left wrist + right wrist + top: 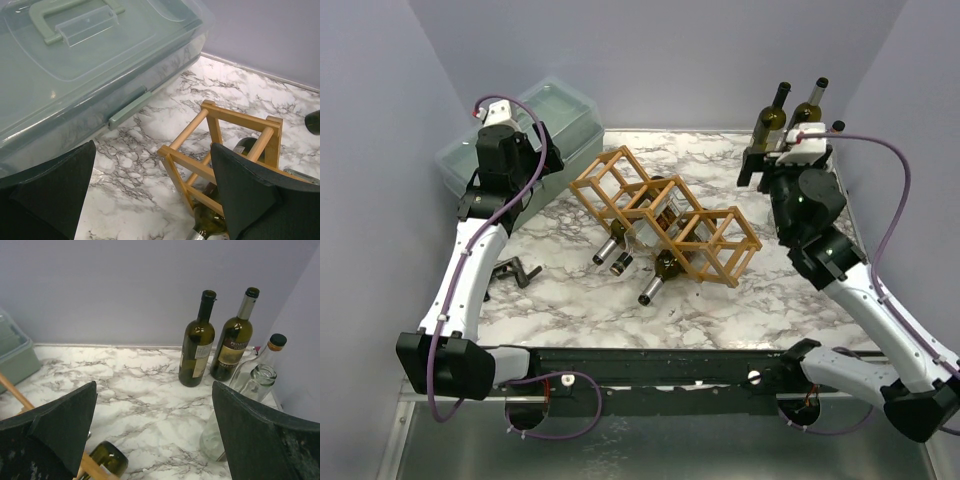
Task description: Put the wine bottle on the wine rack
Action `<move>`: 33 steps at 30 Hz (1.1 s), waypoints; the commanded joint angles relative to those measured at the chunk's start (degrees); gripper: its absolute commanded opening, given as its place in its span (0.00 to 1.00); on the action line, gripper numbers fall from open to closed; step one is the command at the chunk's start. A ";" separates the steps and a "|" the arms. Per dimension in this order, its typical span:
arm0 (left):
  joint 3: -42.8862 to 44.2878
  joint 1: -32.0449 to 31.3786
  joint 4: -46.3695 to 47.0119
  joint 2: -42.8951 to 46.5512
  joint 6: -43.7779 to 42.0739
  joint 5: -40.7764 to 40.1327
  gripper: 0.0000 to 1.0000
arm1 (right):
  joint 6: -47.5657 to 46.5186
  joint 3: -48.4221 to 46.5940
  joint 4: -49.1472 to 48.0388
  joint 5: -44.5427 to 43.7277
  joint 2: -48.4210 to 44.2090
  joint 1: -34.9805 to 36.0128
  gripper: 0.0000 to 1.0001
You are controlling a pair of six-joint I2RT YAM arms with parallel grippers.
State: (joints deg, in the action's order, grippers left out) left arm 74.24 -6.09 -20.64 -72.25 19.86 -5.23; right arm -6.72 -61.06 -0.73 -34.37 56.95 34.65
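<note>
The light wooden wine rack lies across the middle of the marble table, with several bottles lying in its cells, necks toward the front. Two dark wine bottles stand upright against the back wall at the right. In the top view they are in the far right corner. My right gripper hovers just in front of them, open and empty. My left gripper is open and empty above the table between the plastic box and the rack's left end.
A lidded translucent green storage box fills the back left corner. Clear glass bottles stand right of the dark ones, close to my right finger. A small black object lies at the front left. Walls close in the back and both sides.
</note>
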 commanded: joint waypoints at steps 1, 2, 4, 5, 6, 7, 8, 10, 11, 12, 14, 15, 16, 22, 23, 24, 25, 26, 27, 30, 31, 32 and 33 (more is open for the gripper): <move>-0.29 -0.66 0.30 0.56 -1.73 -2.61 0.99 | 13.32 -6.26 8.15 9.18 5.97 -7.86 1.00; -0.23 -0.60 0.35 0.62 -1.52 -1.93 0.99 | 14.82 -8.25 8.88 9.73 8.16 -9.24 1.00; -0.32 -0.61 0.43 1.04 -1.21 -1.28 0.99 | 19.14 -14.22 12.77 10.94 13.60 -12.06 1.00; -0.24 -0.59 0.32 1.15 -1.22 -1.42 0.99 | 21.26 -17.80 15.32 11.44 16.59 -13.10 1.00; -0.23 -0.61 0.33 1.27 -1.31 -1.61 0.99 | 22.96 -20.36 16.64 11.82 19.06 -13.84 1.00; -0.23 -0.67 0.33 1.49 -1.32 -1.75 0.99 | 23.66 -22.92 17.28 11.70 21.60 -13.99 1.00; -0.23 -0.60 0.33 1.69 -1.35 -1.78 0.99 | 24.04 -24.84 17.42 11.57 23.91 -14.08 1.00; -0.23 -0.62 0.42 1.76 -1.40 -1.80 0.99 | 25.62 -29.03 17.72 11.64 28.27 -14.70 1.00; -0.23 -0.60 0.41 1.77 -1.38 -1.88 0.99 | 26.86 -31.56 18.31 12.20 30.25 -15.54 1.00; -0.23 -0.62 0.32 1.74 -1.40 -1.88 0.99 | 27.70 -33.76 19.31 13.18 32.59 -16.55 1.00; -0.15 -0.59 0.29 1.73 -1.30 -1.73 0.99 | 30.10 -38.44 21.22 14.24 36.74 -19.01 1.00; -0.13 -0.64 0.32 1.83 -1.17 -1.52 0.99 | 31.34 -40.64 22.17 14.35 38.82 -20.17 1.00; -0.13 -0.65 0.33 2.00 -1.05 -1.49 0.99 | 31.97 -42.49 22.66 13.94 40.28 -20.93 1.00; -0.14 -0.53 0.36 2.77 -0.87 -1.27 0.99 | 33.15 -48.12 23.79 8.02 48.00 -22.52 1.00; -0.15 -0.57 0.36 2.87 -0.82 -1.19 0.99 | 32.99 -48.80 24.06 7.50 49.20 -22.68 1.00; -0.08 -0.56 0.34 2.82 -0.73 -1.06 0.98 | 32.93 -49.72 24.35 6.34 50.34 -22.91 1.00; 0.02 -0.56 0.34 2.74 -0.65 -0.74 0.99 | 32.86 -50.39 24.46 5.28 51.12 -23.03 1.00; 0.03 -0.51 0.33 2.71 -0.61 -0.45 0.98 | 32.68 -50.77 24.30 4.25 51.94 -23.07 1.00; 0.03 -0.55 0.33 2.58 -0.51 -0.24 0.99 | 32.48 -50.91 23.93 3.77 52.47 -23.14 1.00; 0.08 -0.46 0.30 1.92 -0.37 0.05 0.99 | 32.22 -50.62 21.96 2.39 53.88 -23.49 1.00; 0.11 -0.45 0.34 1.62 -0.27 0.34 0.98 | 31.96 -50.57 21.32 2.41 54.49 -23.73 1.00; 0.19 -0.33 0.29 1.52 -0.04 0.88 0.99 | 31.48 -50.82 20.59 2.54 55.09 -24.01 1.00; 0.34 -0.21 0.24 1.54 0.22 1.66 0.98 | 30.84 -51.15 20.19 2.44 55.96 -24.23 1.00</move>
State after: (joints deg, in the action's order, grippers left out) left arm 74.13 -6.50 -20.67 -70.61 19.27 -5.85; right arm 25.02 -110.00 21.30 -28.67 110.45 11.64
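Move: The right hand, empty and open, is going for the nearer-left green wine bottle standing at the back: about 28 cm ahead, 9 cm to its right, the bottle's middle some 23 cm lower. The silver-necked wine bottle stands about 9 cm right of that bottle and roughly level with it; a clear bottle stands 16 cm nearer and 5 cm farther right than it. From the left hand, the aimed-at bottle is about 22 cm ahead, 55 cm right and 16 cm lower. Heading for the nearer-left upright bottle, the right hand reaches forward about 23 cm, nearly level at first, then sinks some 9 cm as its reach slows, drifting a little right. The wrist tips the fingers down about 20 degrees, turns clockwise by as much and rolls its left side up; the fingers stay wide open, short of the bottle. ##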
